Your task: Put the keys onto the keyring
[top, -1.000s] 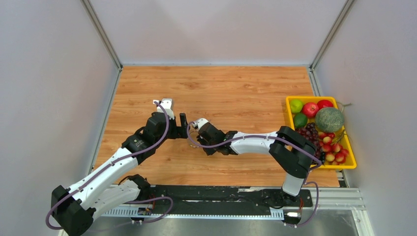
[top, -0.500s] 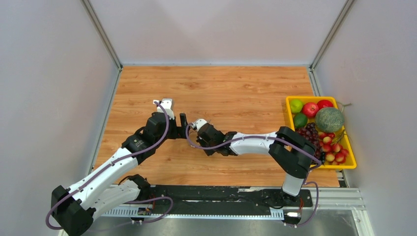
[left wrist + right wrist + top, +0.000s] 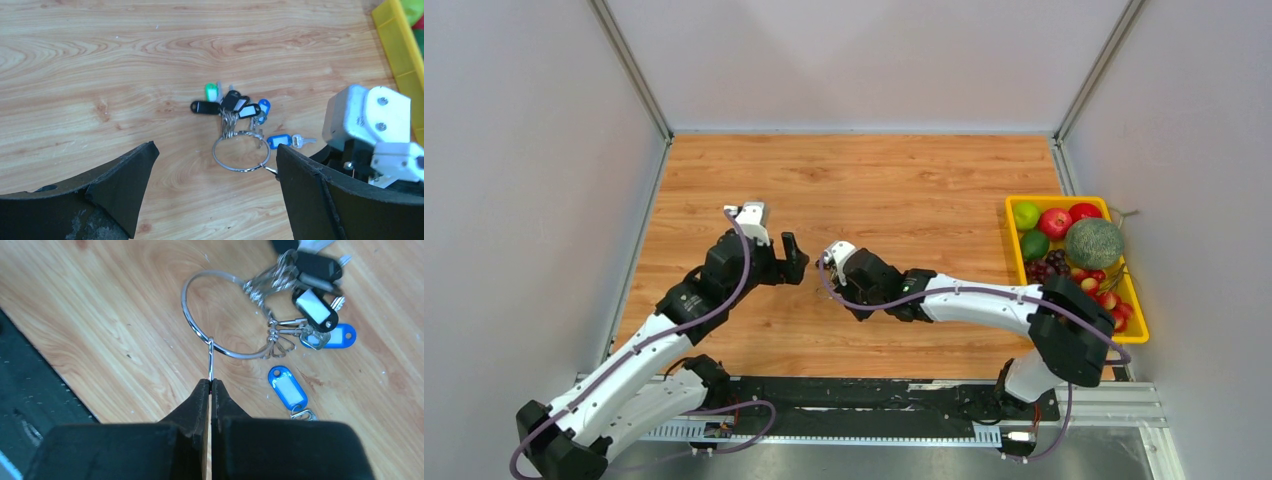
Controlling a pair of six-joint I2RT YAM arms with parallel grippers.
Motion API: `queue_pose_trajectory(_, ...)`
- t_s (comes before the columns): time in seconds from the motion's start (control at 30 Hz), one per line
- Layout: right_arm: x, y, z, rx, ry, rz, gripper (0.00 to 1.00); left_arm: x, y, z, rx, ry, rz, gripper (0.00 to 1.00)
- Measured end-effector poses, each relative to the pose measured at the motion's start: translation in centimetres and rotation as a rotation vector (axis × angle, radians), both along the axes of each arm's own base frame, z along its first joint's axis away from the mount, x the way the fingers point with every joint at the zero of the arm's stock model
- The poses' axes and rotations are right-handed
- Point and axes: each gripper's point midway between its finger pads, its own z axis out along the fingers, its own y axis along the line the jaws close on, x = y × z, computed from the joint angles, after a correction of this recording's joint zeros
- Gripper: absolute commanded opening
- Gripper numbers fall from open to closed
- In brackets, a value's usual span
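The keyring (image 3: 186, 315), a thin silver wire ring, is held up off the wooden table at its near side. Several keys (image 3: 315, 310) with black, white, blue and green tags bunch at its far side. One blue-tagged key (image 3: 287, 387) lies loose beside the ring. My right gripper (image 3: 210, 381) is shut on a thin metal loop (image 3: 210, 357) hooked on the keyring's near side. My left gripper (image 3: 215, 150) is open wide and empty, well above the table, with the keyring (image 3: 240, 170) and keys (image 3: 232, 102) just ahead between its fingers. In the top view the left gripper (image 3: 792, 255) and right gripper (image 3: 832, 265) face each other at mid-table.
A yellow tray (image 3: 1014, 205) of fruit stands at the right edge of the table; its corner shows in the left wrist view (image 3: 395, 50). The right wrist's white camera mount (image 3: 370, 125) is close to the left gripper's right finger. Grey walls enclose the table.
My left gripper has risen a little. The right arm's elbow has swung right, and its gripper has shifted slightly right.
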Motion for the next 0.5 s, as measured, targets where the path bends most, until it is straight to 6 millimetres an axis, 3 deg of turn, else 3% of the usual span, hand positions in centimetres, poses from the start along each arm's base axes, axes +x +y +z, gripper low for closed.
queue_pose_trajectory(0.13,-0.4,0.3,2.8,0.038,-0.003,0.025,0.00,-0.9,0.0,1.8,-0.044,-0.038,-0.028,1.00)
queue_pose_trajectory(0.37,-1.1,1.4,7.8,0.073,0.023,0.081,0.00,-2.8,-1.0,6.8,-0.146,-0.146,-0.147,1.00)
queue_pose_trajectory(0.5,-1.3,2.0,10.6,0.095,0.030,0.106,0.00,-4.3,-1.7,8.2,-0.181,-0.190,-0.236,1.00)
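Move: The keyring already hangs from a small metal clip in the right fingertips, its middle about 3 cm ahead of that hand, 4 cm to its left and 3 cm lower. The key bunch is roughly 5 cm farther out than the ring and 2 cm right of it; the loose blue-tagged key lies some 3 cm ahead of the right hand, 5 cm to its right, 6 cm down. From the open left hand, the ring is about 2 cm ahead, 5 cm right, 14 cm below. Raise the right gripper about 10 cm, nearly straight up with a slight drift to the left, keeping the clip pinched so that the keyring and its keys lift away from the table. Meanwhile lift the empty left gripper some 8 cm and draw it back about 4 cm, fingers wide open, tipping it up and turning it clockwise roughly 15 degrees. ##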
